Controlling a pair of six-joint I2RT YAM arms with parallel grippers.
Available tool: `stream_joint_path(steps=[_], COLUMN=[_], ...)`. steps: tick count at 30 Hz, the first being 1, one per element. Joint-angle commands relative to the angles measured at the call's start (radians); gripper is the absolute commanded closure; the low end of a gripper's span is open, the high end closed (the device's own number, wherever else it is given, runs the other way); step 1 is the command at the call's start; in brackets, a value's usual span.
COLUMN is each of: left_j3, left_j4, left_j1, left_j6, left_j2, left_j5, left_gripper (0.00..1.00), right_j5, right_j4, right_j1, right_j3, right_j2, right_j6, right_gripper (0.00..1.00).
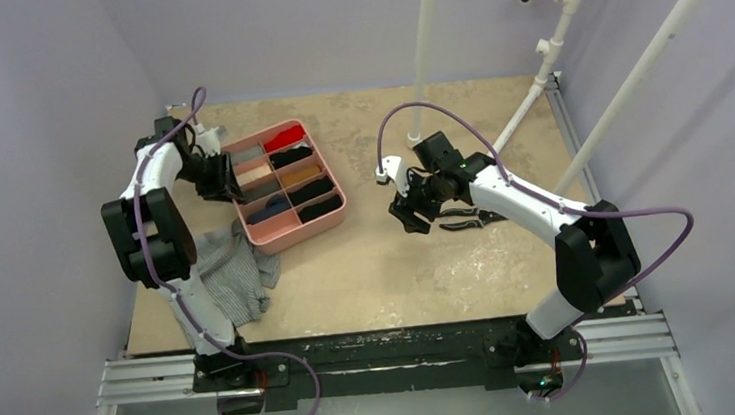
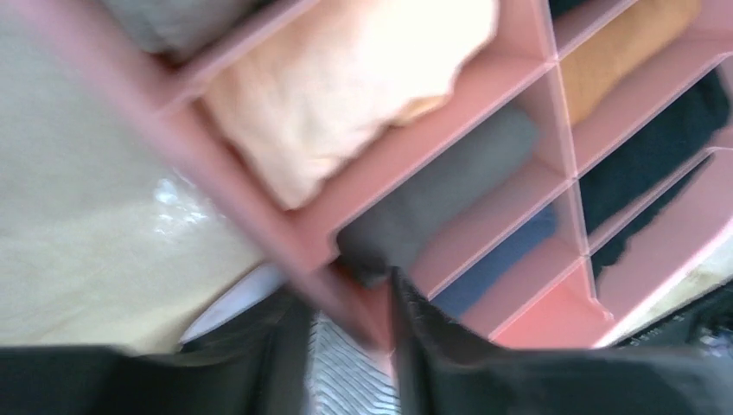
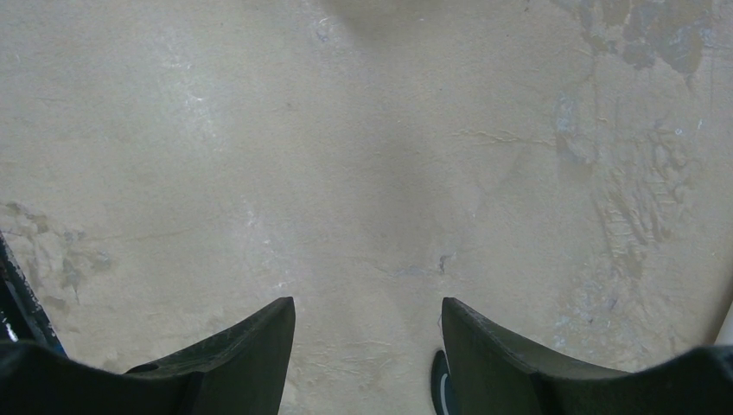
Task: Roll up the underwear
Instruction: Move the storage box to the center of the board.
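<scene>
Grey striped underwear (image 1: 236,269) lies loosely bunched on the table, just in front of the pink divided tray (image 1: 336,213). My left gripper (image 1: 212,177) is at the tray's left wall. In the blurred left wrist view its fingers (image 2: 423,333) stand apart, with the pink tray (image 2: 302,246) wall running into the gap and striped cloth (image 2: 346,376) showing low between them. Whether the cloth touches them I cannot tell. My right gripper (image 1: 409,212) hangs open over bare table (image 3: 363,173) at centre right, holding nothing (image 3: 367,307).
The tray's compartments hold rolled garments: red (image 1: 284,136), black (image 1: 310,187), tan, grey, blue; cream (image 2: 346,78) and grey (image 2: 441,190) rolls fill the left wrist view. Black-handled pliers (image 1: 470,219) lie beside my right gripper. White poles (image 1: 534,92) rise at back right.
</scene>
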Motion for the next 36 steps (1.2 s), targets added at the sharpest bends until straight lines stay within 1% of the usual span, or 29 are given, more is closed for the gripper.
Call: stream_joint_path(steps=[1,2,3,11,18,29,36], left_j3=[0.135,0.158,0.181,0.379,0.393,0.458,0.500], left_j4=[0.058,0.061,0.066,0.100,0.213,0.272,0.286], left_j1=[-0.016,-0.017,-0.018,-0.030,-0.044,-0.078,-0.109], left_j6=[-0.112,-0.133,-0.151,-0.360,-0.533,-0.618,-0.623], left_j2=[0.046,0.058,0.071,0.163,0.188,0.260,0.284], left_j5=[0.018,0.019,0.025,0.127,0.180,0.293,0.286], left_gripper=[0.85,0.99,1.00,1.00,1.00,1.00,1.00], right_j5=[-0.014,-0.014,-0.014,-0.011,-0.011,-0.012,-0.014], right_j4=[0.020,0.019,0.018,0.016,0.017,0.017,0.011], right_j1=[-0.005,-0.005,-0.006,-0.005,-0.005,-0.005,-0.005], right_j3=[-0.007,-0.005,-0.004,-0.003,0.002,0.002,0.011], right_j2=[-0.025,-0.025,-0.023,-0.007,0.012,0.042,0.054], right_j6=[-0.009,-0.009,-0.009,-0.008,-0.012,-0.012,-0.012], right_gripper=[0.38,0.38,0.38,0.38,0.38,0.38,0.38])
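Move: Between the left hand's half-open fingers runs the left wall of the storage box. The box's middle lies about 11 cm to the right, 4 cm ahead and 4 cm lower. In it the dark grey roll is some 5 cm right and 1 cm ahead, the navy roll 7 cm right and 3 cm back. The striped cloth lies roughly 18 cm straight back. From the right hand the box's middle is 13 cm ahead, 27 cm left. Closing on the wall to pinch it, the left hand pushes the storage box forward along the board, about 14 cm in all, bearing right by some 5 cm only in the last third. The wrist turns nearly 20 degrees counter-clockwise and leans so that the fingers slant more to the right. The empty right hand sinks 2 cm late on, staying half-open. ##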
